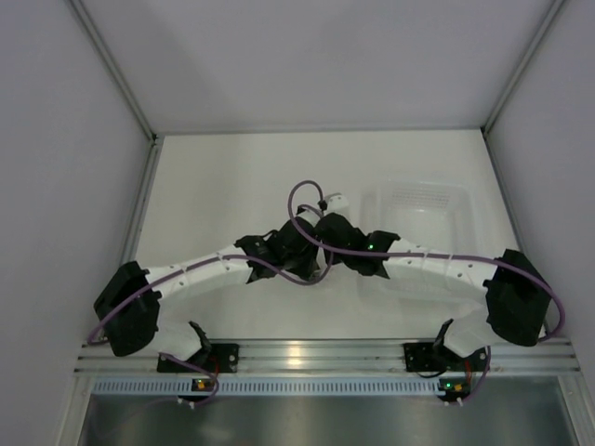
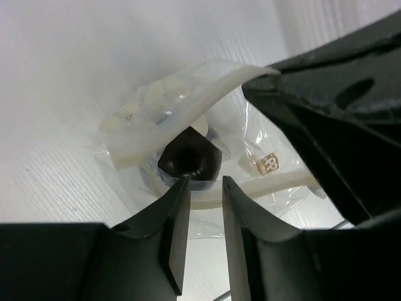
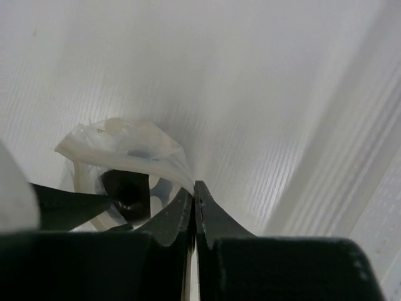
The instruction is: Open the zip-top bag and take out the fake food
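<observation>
The zip-top bag [image 2: 135, 135] is small, clear and crinkly, with a white zip rim, and hangs between both grippers above the table. The fake food [image 2: 190, 157], a dark glossy ball, sits inside it. My left gripper [image 2: 203, 185] has its jaws apart, tips right at the ball, with bag plastic showing in the gap. My right gripper [image 3: 194, 185] is shut on the bag's white rim [image 3: 169, 166]; the ball [image 3: 125, 191] shows to its left. In the top view both grippers meet mid-table, with a bit of the bag [image 1: 333, 199] showing below them.
A white translucent rectangular tub [image 1: 423, 223] stands on the table right of the grippers, partly under the right arm. White walls enclose the table on the left, back and right. A purple cable [image 1: 302, 195] loops above the wrists.
</observation>
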`<state>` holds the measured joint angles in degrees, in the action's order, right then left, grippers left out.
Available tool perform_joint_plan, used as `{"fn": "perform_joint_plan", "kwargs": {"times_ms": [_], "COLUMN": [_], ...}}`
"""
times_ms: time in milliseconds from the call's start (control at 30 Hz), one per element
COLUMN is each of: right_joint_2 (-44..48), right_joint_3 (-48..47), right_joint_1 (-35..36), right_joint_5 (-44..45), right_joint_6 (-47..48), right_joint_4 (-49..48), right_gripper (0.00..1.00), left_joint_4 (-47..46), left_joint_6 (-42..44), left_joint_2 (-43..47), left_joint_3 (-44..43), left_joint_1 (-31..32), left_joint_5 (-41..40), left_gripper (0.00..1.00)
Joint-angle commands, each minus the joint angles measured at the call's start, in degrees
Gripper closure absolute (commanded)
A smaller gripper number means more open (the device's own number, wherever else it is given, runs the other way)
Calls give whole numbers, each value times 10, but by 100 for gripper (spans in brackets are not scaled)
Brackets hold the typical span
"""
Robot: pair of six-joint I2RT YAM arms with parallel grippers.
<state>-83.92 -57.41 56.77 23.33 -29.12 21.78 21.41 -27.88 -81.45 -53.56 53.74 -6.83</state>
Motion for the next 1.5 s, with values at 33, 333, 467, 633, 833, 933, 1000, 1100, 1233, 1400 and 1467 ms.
{"fn": "perform_joint_plan", "kwargs": {"times_ms": [33,333,467,633,833,933,1000,1100,1233,1400,1467], "right_joint_2": [48,39,39,33,31,36,38,48,74,96,99], "right_joint_3": [6,-2,0,-8,0,9,14,24,36,51,54], "right_joint_1": [77,141,146,146,129,123,119,111,100,92,91], "right_joint_5": [22,94,122,149,138,136,135,131,127,116,106], "right_joint_6": [-11,-77,-93,-86,-78,-69,-68,-66,-63,-54,-53], "right_joint_4": [-107,-95,-80,-53,-43,-44,-43,-44,-45,-62,-65], "right_gripper": [100,100,100,100,100,100,100,100,100,100,100], "left_joint_4": [-11,-160,-168,-168,-168,-168,-168,-166,-127,-124,-124], "left_joint_6": [-82,-181,-179,-171,-169,-185,-192,-194,-176,-181,-183], "left_joint_2": [23,86,53,19,-27,-47,-56,-64,-113,-140,-147], "left_joint_3": [10,93,97,97,75,67,62,53,10,-6,-9], "left_joint_1": [-7,2,3,18,32,32,32,32,33,36,37], "left_joint_5": [-81,-103,-72,-49,-27,-31,-37,-34,-24,-29,-34], "left_gripper": [67,68,69,62,60,60,59,53,43,43,43]}}
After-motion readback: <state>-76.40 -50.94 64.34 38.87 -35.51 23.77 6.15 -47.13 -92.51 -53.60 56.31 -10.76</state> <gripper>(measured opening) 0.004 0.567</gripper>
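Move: The dark fake food sits in the open bag about 4 cm ahead of my left fingertips, 3 cm to their right and 4 cm below. The bag mouth's middle is nearer, some 3 cm ahead, 3 cm right and a centimetre below, and the white basket's middle is about 7 cm ahead, 27 cm right and 7 cm down. From my right hand, which pinches the mouth's right-hand end, the food lies about 5 cm left, level fore-and-aft, 6 cm below. I work my left fingertips in between the two zip strips: a small lift forward and left while the wrist turns some 15 degrees counter-clockwise, then about 7 cm right and 4 cm down, the fingers spreading plainly wider. Keeping its pinch on the rim, my right hand first swings about 5 cm left, back and up, then returns some 8 cm right, sinking a little. ##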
